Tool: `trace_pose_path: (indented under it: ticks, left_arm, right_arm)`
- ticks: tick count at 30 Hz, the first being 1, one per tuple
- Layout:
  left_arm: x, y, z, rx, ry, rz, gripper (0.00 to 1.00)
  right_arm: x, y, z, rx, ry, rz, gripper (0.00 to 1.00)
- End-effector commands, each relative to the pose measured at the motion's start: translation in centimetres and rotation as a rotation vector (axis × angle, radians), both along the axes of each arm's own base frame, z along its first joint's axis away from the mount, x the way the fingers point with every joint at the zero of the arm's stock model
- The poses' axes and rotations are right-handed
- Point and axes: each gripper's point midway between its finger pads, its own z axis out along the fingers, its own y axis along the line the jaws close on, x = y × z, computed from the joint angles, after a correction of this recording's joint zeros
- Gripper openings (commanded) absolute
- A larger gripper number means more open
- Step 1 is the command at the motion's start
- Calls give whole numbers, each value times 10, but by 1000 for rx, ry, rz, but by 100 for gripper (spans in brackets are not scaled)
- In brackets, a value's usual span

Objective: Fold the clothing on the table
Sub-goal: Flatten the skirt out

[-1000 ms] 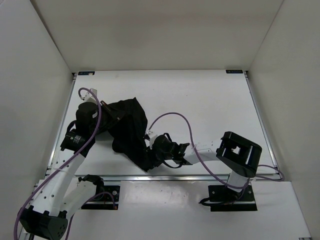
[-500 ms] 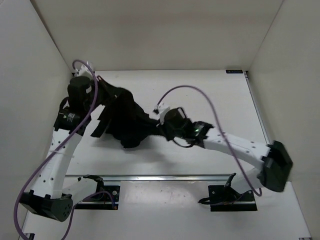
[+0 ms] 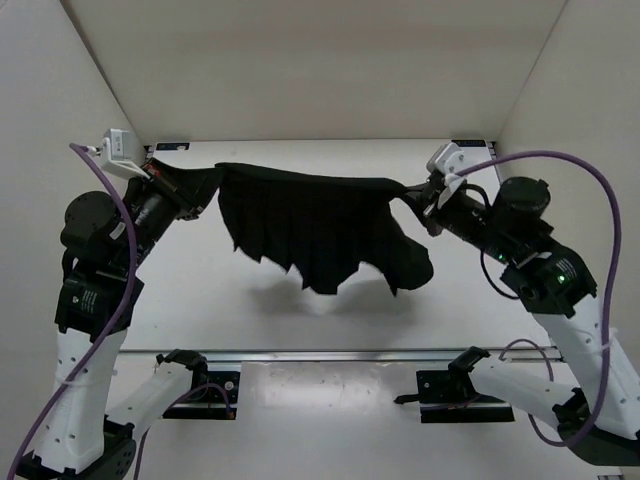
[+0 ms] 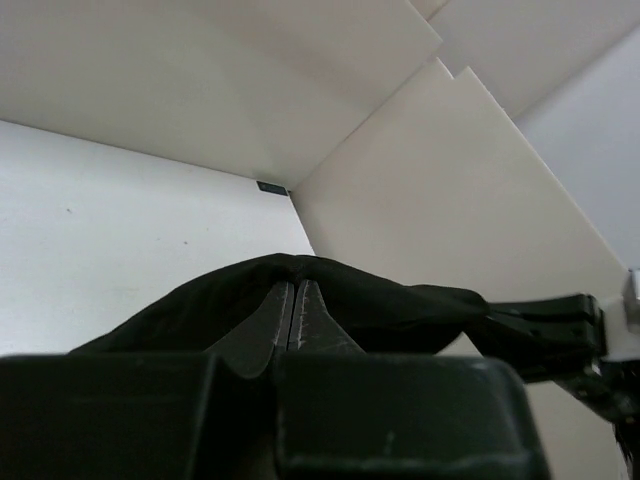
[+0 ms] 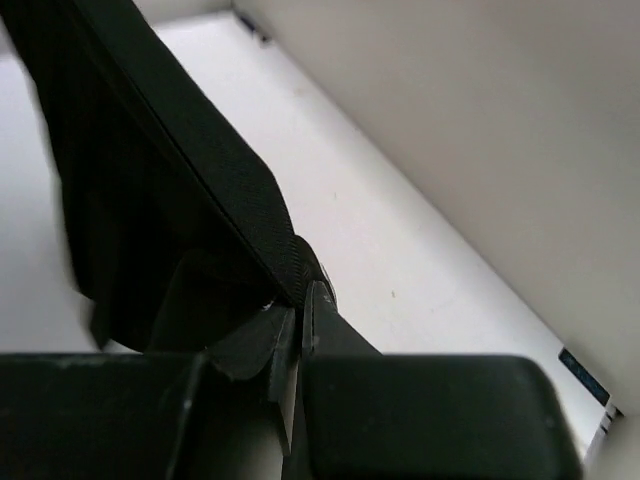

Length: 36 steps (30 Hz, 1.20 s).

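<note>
The clothing (image 3: 320,225), a black pleated skirt-like garment, hangs stretched in the air above the table (image 3: 470,270), its waistband pulled taut between the two arms and its pleats dangling toward me. My left gripper (image 3: 205,178) is shut on the band's left end; in the left wrist view the clothing (image 4: 330,295) bunches over the closed fingertips (image 4: 293,290). My right gripper (image 3: 415,192) is shut on the right end, where the ribbed band of the clothing (image 5: 200,170) runs into the pinched jaws (image 5: 300,300).
White enclosure walls stand close on the left, right and back. Purple cables (image 3: 560,160) loop over both arms. The arm bases (image 3: 455,385) sit on the near rail.
Both arms have lifted and swung apart, raising the crumpled clothing off the table and spreading it wide between them. The right gripper has closed on it.
</note>
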Motion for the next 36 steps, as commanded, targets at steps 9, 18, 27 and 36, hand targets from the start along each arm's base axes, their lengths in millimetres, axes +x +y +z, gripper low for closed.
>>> trace_pose_path:
  ticks: [9, 18, 27, 36]
  left_arm:
    - [99, -5, -69, 53, 129, 19, 0]
    - [156, 25, 11, 149, 24, 101, 0]
    - [131, 14, -173, 149, 316, 66, 0]
    - [40, 16, -371, 89, 721, 27, 37]
  right_arm:
    - [106, -15, -86, -340, 101, -147, 0]
    - [152, -11, 46, -289, -221, -260, 0]
    - [154, -16, -147, -376, 143, -242, 0]
    - [37, -7, -280, -216, 732, -285, 22]
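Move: Below and ahead lies the bare table spot the skirt is taken to: its middle is about 17 cm forward, 14 cm right and 46 cm below the left hand. From the right hand it is about 17 cm forward, 18 cm left and 41 cm down. Hanging between the closed hands, the skirt has its middle level with them, 16 cm right of the left hand and 15 cm left of the right, 15 cm below both. Flicking the stretched skirt, both hands, still pinching its top corners, swing forward about 15 cm and dip, then rise again. They then plunge more than 30 cm towards the table while drawing back towards the bases, tipping their fingers well down, the left more than the right. Only near the bottom do both grippers open and let go of the corners. ##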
